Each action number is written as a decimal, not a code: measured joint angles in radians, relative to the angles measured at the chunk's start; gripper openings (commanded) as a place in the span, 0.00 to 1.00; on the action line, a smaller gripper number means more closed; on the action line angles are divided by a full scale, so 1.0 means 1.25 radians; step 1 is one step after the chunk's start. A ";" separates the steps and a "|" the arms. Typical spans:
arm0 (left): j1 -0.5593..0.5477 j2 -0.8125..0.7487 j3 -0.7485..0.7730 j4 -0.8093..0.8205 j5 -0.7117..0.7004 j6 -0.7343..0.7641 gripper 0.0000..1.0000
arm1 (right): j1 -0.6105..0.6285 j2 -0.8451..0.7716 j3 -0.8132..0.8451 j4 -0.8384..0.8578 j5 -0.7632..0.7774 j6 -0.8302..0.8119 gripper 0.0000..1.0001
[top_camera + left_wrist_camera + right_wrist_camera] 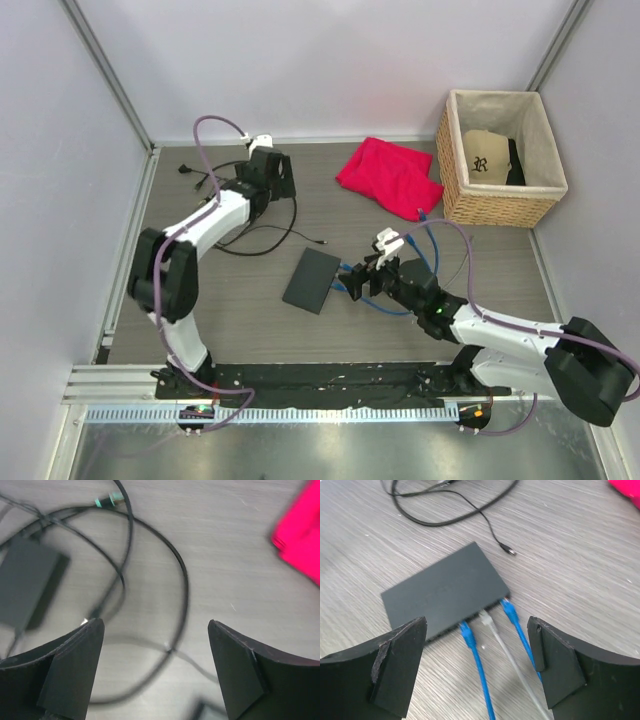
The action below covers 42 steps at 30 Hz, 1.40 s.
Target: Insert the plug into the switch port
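Note:
The switch [312,280] lies flat at mid-table, a thin dark box [445,592]. Three plugs sit at the sockets on its right edge: a blue plug [467,632], a grey plug [487,620] and a second blue plug [509,609]. Their cables run back under my right gripper [476,622], which stands open just behind them and touches none. In the top view the right gripper [362,278] sits right of the switch. My left gripper [278,178] is at the far left, open [155,625] above loops of black cord, with nothing between its fingers.
A black power brick [30,585] and its cords [250,235] lie under the left arm. A loose barrel connector [509,551] rests beyond the switch. A red cloth [390,175] lies at the back. Beside it, a wicker basket [495,210] holds a cap.

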<state>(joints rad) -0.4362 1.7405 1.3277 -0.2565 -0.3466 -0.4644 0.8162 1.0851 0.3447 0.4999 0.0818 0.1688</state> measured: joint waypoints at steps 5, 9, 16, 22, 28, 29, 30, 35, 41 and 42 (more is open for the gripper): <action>0.064 0.205 0.141 0.014 0.005 0.064 0.69 | 0.000 -0.027 -0.038 -0.013 0.030 -0.001 0.91; 0.102 0.328 0.216 -0.003 0.028 0.085 0.53 | 0.000 -0.029 -0.043 -0.019 0.039 -0.003 0.91; 0.135 0.401 0.295 -0.026 0.078 0.109 0.13 | 0.000 -0.031 -0.043 -0.019 0.041 -0.008 0.91; 0.136 0.364 0.287 -0.051 0.098 0.147 0.10 | 0.000 -0.026 -0.043 -0.018 0.038 -0.010 0.90; 0.117 0.194 0.280 -0.128 0.097 0.161 0.09 | 0.000 -0.028 -0.039 -0.047 0.026 -0.010 0.90; 0.110 0.165 0.280 -0.136 0.097 0.166 0.09 | 0.000 -0.033 -0.037 -0.061 0.024 -0.009 0.90; 0.100 0.137 0.280 -0.145 0.097 0.172 0.09 | 0.000 -0.041 -0.034 -0.074 0.023 -0.009 0.90; -0.028 0.002 0.281 -0.180 0.074 0.216 0.10 | 0.000 -0.148 -0.019 -0.154 0.028 0.001 0.90; -0.234 -0.060 0.233 -0.175 0.063 0.278 0.07 | 0.000 -0.320 -0.008 -0.246 0.051 0.024 0.90; -0.263 -0.061 0.217 -0.175 0.064 0.285 0.07 | 0.000 -0.338 -0.006 -0.258 0.054 0.027 0.89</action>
<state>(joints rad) -0.7650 1.6642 1.5986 -0.4759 -0.2668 -0.1081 0.8162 0.6628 0.3367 0.1776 0.1493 0.2024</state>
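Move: The left gripper, open and empty, aims at the far stretch of the black cable on the table: about 9 cm ahead, 5 cm to its left and 13 cm below. At that same table depth, the power brick lies some 10 cm left and 1 cm back from this hand, the switch about 20 cm back and 11 cm right, the red cloth 5 cm ahead and 31 cm right. From the right hand, the cable stretch is about 30 cm ahead, 30 cm left and 12 cm down. Bring the left gripper down about 12 cm while reaching forward and a little left onto the black cable, and close the fingers to pinch it. Lift some 24 cm with the cable gripped, sweeping right and back towards the switch and turning about 35 degrees clockwise. Keep the right gripper open; sink it slightly, then raise it while easing right and back. ##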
